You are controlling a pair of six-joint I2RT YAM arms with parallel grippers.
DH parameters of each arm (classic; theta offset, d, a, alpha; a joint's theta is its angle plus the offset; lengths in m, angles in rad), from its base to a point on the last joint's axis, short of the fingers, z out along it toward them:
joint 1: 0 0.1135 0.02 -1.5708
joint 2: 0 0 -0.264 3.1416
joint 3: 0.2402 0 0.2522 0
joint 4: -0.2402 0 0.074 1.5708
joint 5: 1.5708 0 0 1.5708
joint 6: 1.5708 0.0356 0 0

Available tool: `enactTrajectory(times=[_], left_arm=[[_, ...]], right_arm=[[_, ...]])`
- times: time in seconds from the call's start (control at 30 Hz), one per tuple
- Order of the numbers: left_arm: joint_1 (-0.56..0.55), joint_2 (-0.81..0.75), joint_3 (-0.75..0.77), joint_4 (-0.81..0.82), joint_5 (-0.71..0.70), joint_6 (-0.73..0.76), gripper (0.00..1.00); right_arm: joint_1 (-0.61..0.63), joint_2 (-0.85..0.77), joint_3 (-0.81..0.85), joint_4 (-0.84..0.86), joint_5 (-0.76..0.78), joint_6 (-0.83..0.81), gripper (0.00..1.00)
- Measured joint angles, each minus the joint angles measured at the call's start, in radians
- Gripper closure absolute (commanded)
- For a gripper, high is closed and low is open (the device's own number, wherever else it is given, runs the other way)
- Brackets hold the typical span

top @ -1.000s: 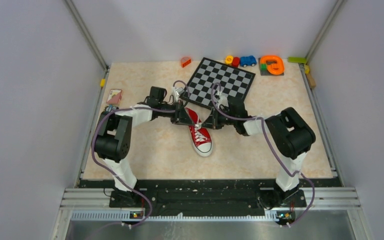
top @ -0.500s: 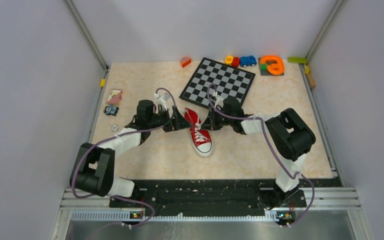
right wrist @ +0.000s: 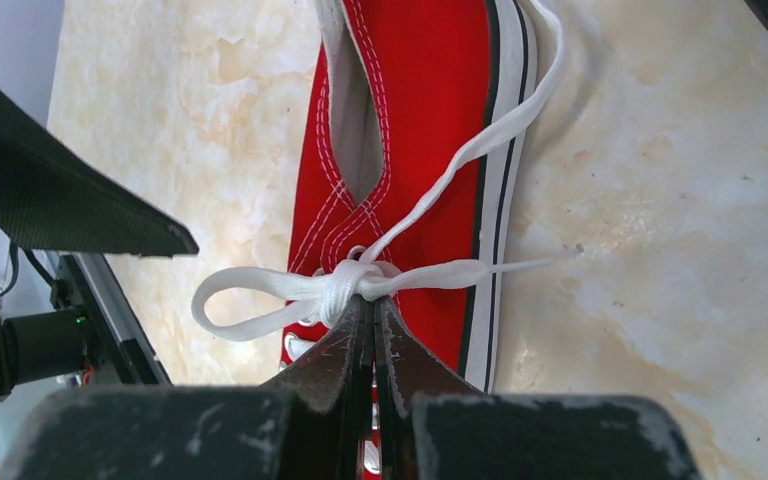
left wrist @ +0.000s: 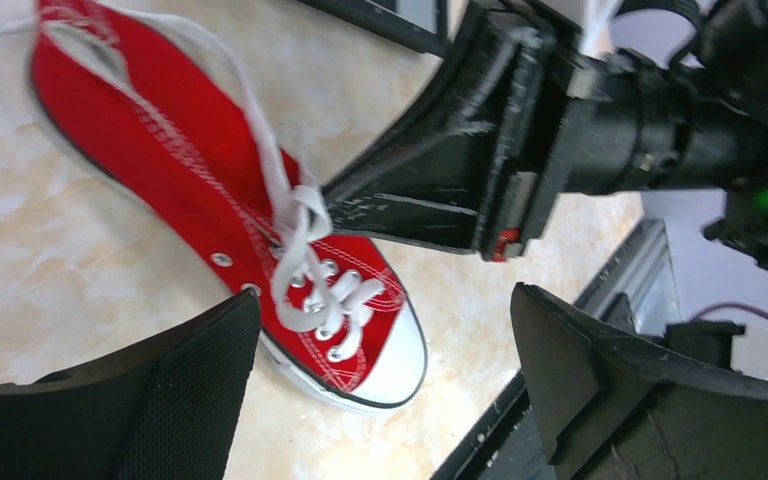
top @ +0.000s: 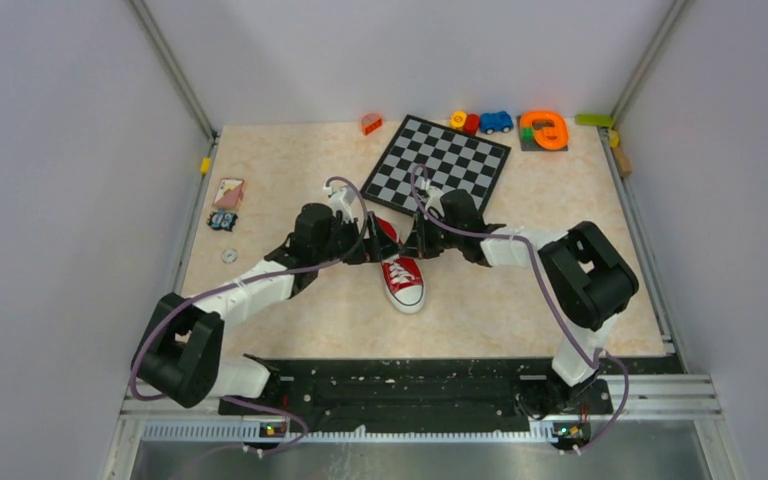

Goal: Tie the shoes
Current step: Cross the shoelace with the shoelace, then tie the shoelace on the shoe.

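The red shoe (top: pixel 403 275) lies mid-table with its white toe cap toward the arms. My left gripper (top: pixel 370 245) stands beside its left side. In the left wrist view that gripper (left wrist: pixel 382 300) is wide open, framing the toe of the shoe (left wrist: pixel 190 160), with nothing between its fingers. My right gripper (top: pixel 417 243) comes in from the right. In the right wrist view its jaws (right wrist: pixel 373 300) are shut on the white lace at the knot (right wrist: pixel 355 280). A free loop (right wrist: pixel 240 300) hangs off to the left over the shoe (right wrist: pixel 430 120).
A checkered board (top: pixel 438 165) lies just behind the shoe. Small toys line the back edge: an orange block (top: pixel 371 123), a blue car (top: pixel 496 121), an orange ring (top: pixel 545 130). A card (top: pixel 228 192) and a washer (top: pixel 229 256) lie at the left.
My left gripper has opened and let go of the lace, and the left arm's elbow has swung down and to the left. The right gripper stays shut at the knot.
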Motion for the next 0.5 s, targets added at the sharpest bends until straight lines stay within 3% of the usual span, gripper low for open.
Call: enactTrajectory(times=[0.3, 0.33, 0.4, 0.47, 0.5], left_arm=[[-0.015, 0.000, 0.000, -0.082, -0.152, 0.010, 0.03], [-0.016, 0.000, 0.000, -0.087, -0.157, 0.013, 0.09], [-0.019, 0.002, 0.000, -0.088, -0.158, 0.021, 0.34], [-0.019, 0.009, 0.000, -0.083, -0.149, 0.023, 0.48], [-0.019, 0.018, 0.000, -0.078, -0.142, 0.028, 0.51]], right_arm=[[0.003, -0.002, 0.002, -0.034, 0.016, -0.008, 1.00], [0.003, -0.002, 0.002, -0.037, 0.017, -0.008, 1.00], [0.005, -0.002, 0.002, -0.039, 0.019, -0.008, 1.00], [0.007, -0.002, 0.002, -0.039, 0.022, -0.011, 1.00], [0.008, -0.002, 0.003, -0.040, 0.023, -0.012, 1.00]])
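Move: The white lace loop I want stands out from my right fingertips, about 4 cm below my open left hand and 1 cm farther out. Those right fingertips, shut on the knot, are some 3 cm to the right of my left hand, 1 cm ahead and 4 cm down; the shoe's toe cap is about 10 cm back, 3 cm right and 9 cm lower. From my right hand the loop is about 2 cm left and 1 cm back, level. I sink my left hand some 3 cm towards the lace loop, easing about 1.5 cm to the left on the way and rolling the wrist slightly, under 10 degrees. The wide-open fingers come down around the loop's free end and, late on, start to close, by roughly a third. My right hand keeps the knot pinched and nearly still. ##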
